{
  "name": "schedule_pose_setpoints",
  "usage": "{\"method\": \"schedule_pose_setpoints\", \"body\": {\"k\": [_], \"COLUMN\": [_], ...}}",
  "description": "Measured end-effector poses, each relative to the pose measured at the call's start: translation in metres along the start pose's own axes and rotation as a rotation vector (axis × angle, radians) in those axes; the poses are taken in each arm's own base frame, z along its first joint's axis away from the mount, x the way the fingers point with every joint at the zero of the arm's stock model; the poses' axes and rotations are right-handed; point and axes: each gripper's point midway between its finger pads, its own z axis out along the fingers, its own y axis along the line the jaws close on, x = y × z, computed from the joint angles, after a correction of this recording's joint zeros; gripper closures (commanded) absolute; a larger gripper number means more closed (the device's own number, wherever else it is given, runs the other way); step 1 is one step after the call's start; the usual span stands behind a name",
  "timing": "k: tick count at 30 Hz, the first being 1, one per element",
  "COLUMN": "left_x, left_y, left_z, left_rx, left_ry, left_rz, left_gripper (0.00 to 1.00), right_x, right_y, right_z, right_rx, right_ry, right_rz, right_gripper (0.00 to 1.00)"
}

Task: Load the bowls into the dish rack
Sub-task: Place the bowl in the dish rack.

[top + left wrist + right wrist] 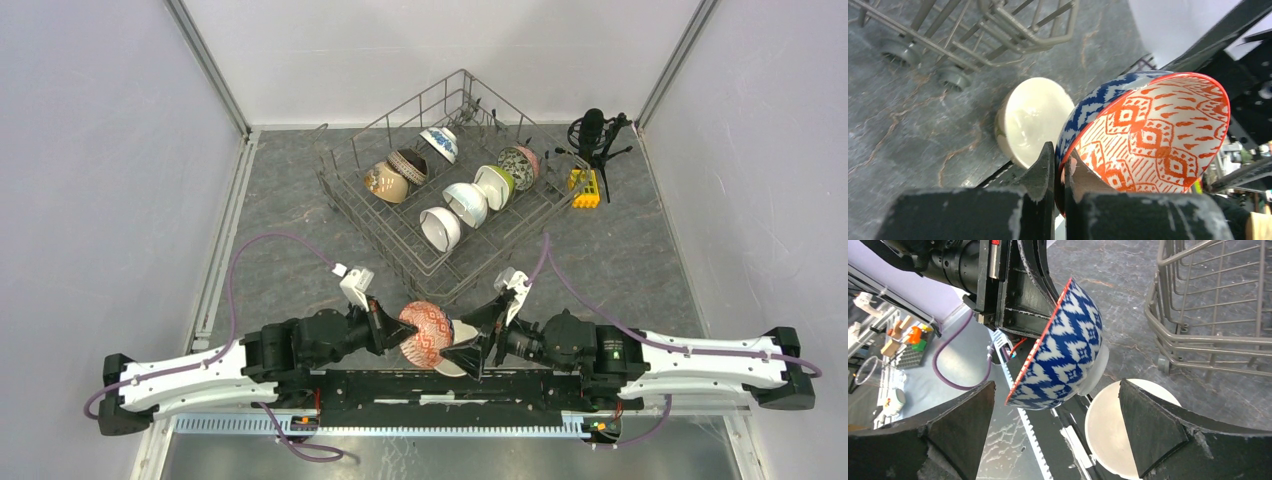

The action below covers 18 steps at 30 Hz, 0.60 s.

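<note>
A bowl (425,335), blue-patterned outside (1063,350) and orange-patterned inside (1158,130), hangs on its side between the two arms. My left gripper (392,332) (1060,152) is shut on its rim, one finger inside and one outside. My right gripper (478,335) (1057,385) stands open around the bowl's far side, its fingers clear of it. A plain white bowl (1035,120) (1108,425) sits on the table just below. The dish rack (440,258) (998,30) (1208,305) stands behind, with several bowls on edge between its tines.
A black microphone on a tripod (595,135) and a small yellow block (585,188) stand right of the rack. White walls close in the left, right and back of the grey marbled table (280,270).
</note>
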Motion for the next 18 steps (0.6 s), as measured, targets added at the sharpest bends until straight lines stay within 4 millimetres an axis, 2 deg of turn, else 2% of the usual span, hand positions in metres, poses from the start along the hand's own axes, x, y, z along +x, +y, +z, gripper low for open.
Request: {"method": "schedule_pose_setpoints", "body": {"k": [7, 12, 18], "left_x": [-0.016, -0.024, -0.034], "left_y": [-0.020, -0.027, -0.038], "left_z": [-0.006, -0.011, -0.014], "left_rx": [0.128, 0.172, 0.219], "left_ry": [-0.088, -0.126, -0.166], "left_rz": [-0.049, -0.056, -0.062], "left_gripper": [0.98, 0.98, 0.98], "right_x": [-0.008, -0.014, -0.030], "right_y": [0.011, 0.018, 0.030], "right_z": [0.004, 0.006, 0.009], "right_rx": [-0.051, -0.100, -0.150], "right_ry": [-0.061, -0.128, -0.195], "right_rz": [0.081, 0.167, 0.232], "right_gripper": [0.02, 0.03, 0.04]}}
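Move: The left gripper keeps the patterned bowl pinched by its rim; the open jaws of the right gripper wait about 9 cm to its right, 1 cm back and 5 cm higher. From the right gripper, the patterned bowl's middle is some 6 cm left, 1 cm ahead and 4 cm below, with the cream bowl roughly 18 cm beneath it and 3 cm back. The dish rack's near corner is about 5 cm ahead and 6 cm right of the left gripper, some 10 cm lower. Lift the left gripper about 5 cm almost straight up, keeping its pinch on the patterned bowl's rim and tipping its fingertips up some 15 degrees, so the bowl's foot turns to the right gripper. Meanwhile raise the right gripper 4 cm and ease it 2 cm left towards the bowl, tilting its fingertips up, jaws still wide open. ##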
